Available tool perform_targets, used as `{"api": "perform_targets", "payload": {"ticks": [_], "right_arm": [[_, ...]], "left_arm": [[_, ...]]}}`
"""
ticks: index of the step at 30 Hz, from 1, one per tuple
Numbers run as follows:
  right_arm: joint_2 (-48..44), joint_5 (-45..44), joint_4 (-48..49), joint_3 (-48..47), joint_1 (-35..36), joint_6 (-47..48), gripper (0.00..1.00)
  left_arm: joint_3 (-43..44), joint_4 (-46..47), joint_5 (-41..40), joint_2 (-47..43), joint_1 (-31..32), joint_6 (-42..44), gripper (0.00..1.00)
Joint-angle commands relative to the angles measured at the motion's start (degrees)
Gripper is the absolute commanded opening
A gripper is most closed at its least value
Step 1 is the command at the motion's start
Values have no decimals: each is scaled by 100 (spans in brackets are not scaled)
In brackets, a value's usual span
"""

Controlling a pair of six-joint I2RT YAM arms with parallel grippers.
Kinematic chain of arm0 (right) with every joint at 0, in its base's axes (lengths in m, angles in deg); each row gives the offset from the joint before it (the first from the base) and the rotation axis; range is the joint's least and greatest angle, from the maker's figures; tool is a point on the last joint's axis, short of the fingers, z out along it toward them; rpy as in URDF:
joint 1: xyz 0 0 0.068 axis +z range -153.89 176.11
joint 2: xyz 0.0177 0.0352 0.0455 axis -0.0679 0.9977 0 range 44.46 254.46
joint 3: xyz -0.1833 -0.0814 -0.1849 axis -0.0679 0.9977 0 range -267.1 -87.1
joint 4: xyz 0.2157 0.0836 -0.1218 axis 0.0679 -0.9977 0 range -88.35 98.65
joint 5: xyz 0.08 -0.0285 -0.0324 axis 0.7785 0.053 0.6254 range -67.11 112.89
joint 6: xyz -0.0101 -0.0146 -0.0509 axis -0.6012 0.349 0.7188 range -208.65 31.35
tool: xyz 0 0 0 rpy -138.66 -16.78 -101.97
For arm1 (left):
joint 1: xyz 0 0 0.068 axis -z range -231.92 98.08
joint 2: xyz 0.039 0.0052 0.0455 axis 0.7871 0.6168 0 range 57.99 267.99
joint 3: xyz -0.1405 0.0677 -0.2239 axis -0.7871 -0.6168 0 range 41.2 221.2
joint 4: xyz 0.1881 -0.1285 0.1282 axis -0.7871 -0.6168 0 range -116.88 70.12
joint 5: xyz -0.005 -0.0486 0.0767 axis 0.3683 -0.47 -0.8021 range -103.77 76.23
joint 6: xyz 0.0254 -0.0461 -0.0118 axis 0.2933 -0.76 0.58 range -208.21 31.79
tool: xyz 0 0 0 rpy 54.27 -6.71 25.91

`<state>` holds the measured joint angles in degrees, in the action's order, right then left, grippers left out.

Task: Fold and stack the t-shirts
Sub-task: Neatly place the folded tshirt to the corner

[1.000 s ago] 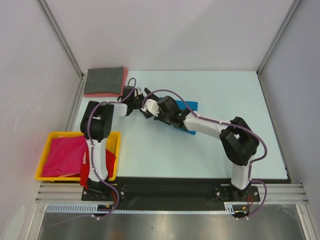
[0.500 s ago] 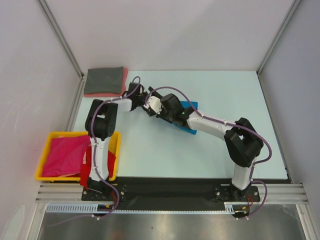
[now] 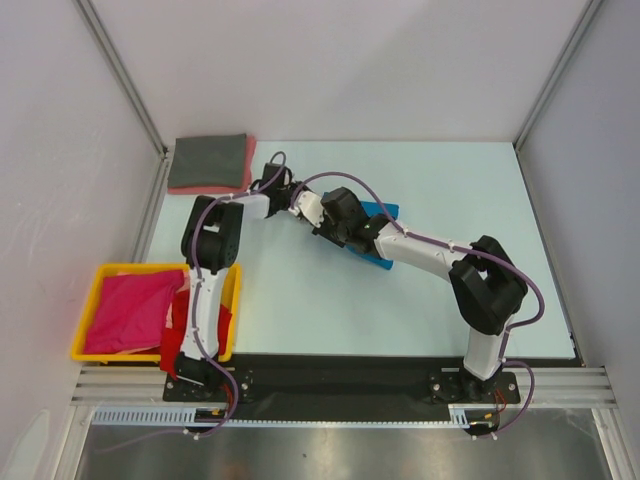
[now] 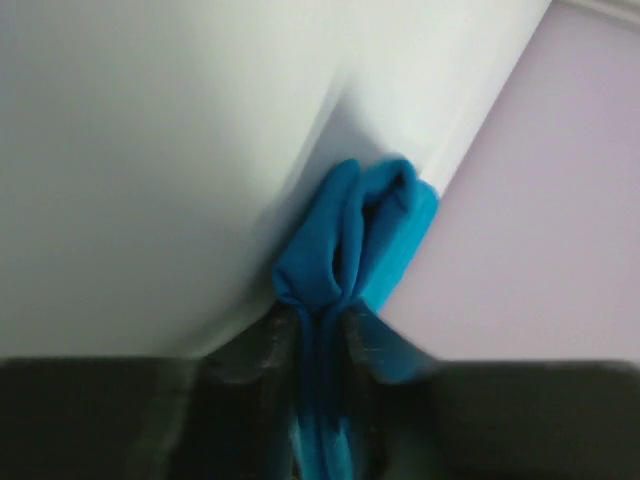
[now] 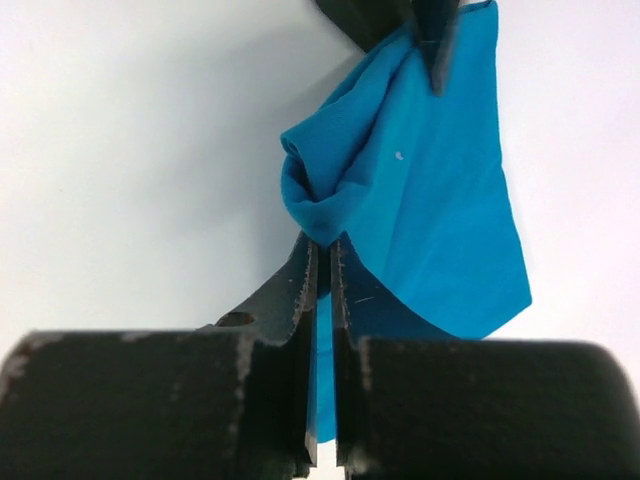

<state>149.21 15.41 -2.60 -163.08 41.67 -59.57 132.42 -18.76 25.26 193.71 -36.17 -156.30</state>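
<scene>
Both grippers hold the bright blue t-shirt (image 3: 380, 212), folded small and lifted above the table's middle. My left gripper (image 3: 291, 193) is shut on a bunched edge of it (image 4: 350, 240). My right gripper (image 3: 318, 212) is shut on another bunched edge (image 5: 400, 190), and the cloth hangs away from its jaws. A folded dark grey t-shirt (image 3: 208, 160) lies on a salmon pink one (image 3: 248, 166) at the far left corner. A magenta t-shirt (image 3: 130, 310) fills the yellow bin, and a red one (image 3: 172, 340) hangs over the bin's near right side.
The yellow bin (image 3: 232, 290) stands at the near left, beside the left arm's base. Grey walls with metal posts close in the table (image 3: 480, 200) at the left, back and right.
Both grippers have moved a little toward the far left with the blue t-shirt between them. The left arm has stretched further out.
</scene>
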Motion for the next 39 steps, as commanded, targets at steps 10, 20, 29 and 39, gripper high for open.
{"api": "perform_targets", "payload": {"ticks": [10,20,29,39], "right_arm": [[-1147,-631,-1782,-259,-109,-1957,73],[-3696,-605,-2435,1533,-188,-3312,100],[-3980,-280,-2277,2079,-399,-3304,100],[-3128,-8,-2251,1482,-715,-3163,100]], "left_arm": [[756,-954,-984,-695,-45,2430,0],[1951,-3363,-2863,-1592,-72,5189,0],[3330,-4313,-4323,-1514,-344,6009,0],[4747,-4543,-4352,-1267,-678,6625,0]]}}
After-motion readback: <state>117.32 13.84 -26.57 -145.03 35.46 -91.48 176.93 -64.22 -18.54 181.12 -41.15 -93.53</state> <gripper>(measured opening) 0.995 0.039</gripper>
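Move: The folded blue t-shirt's raised edge is already between my left hand's half-closed fingers; its middle lies about 9 cm to the right and 5 cm back, level with that hand. The stack of folded shirts in the far-left corner is some 34 cm to my left hand's left and 14 cm ahead, slightly lower. From my right hand, which still holds the edge up, the shirt's middle is roughly 5 cm ahead, 8 cm right and 9 cm below. I shut my left fingers on the t-shirt's gathered edge as my right hand opens wide and lets go, backing off towards the base and to the right. My left hand then lifts the shirt some 25 cm while carrying it about 19 cm left and a bit forward towards the corner stack, swinging its fingers from pointing right to pointing forward, still slanted down. ##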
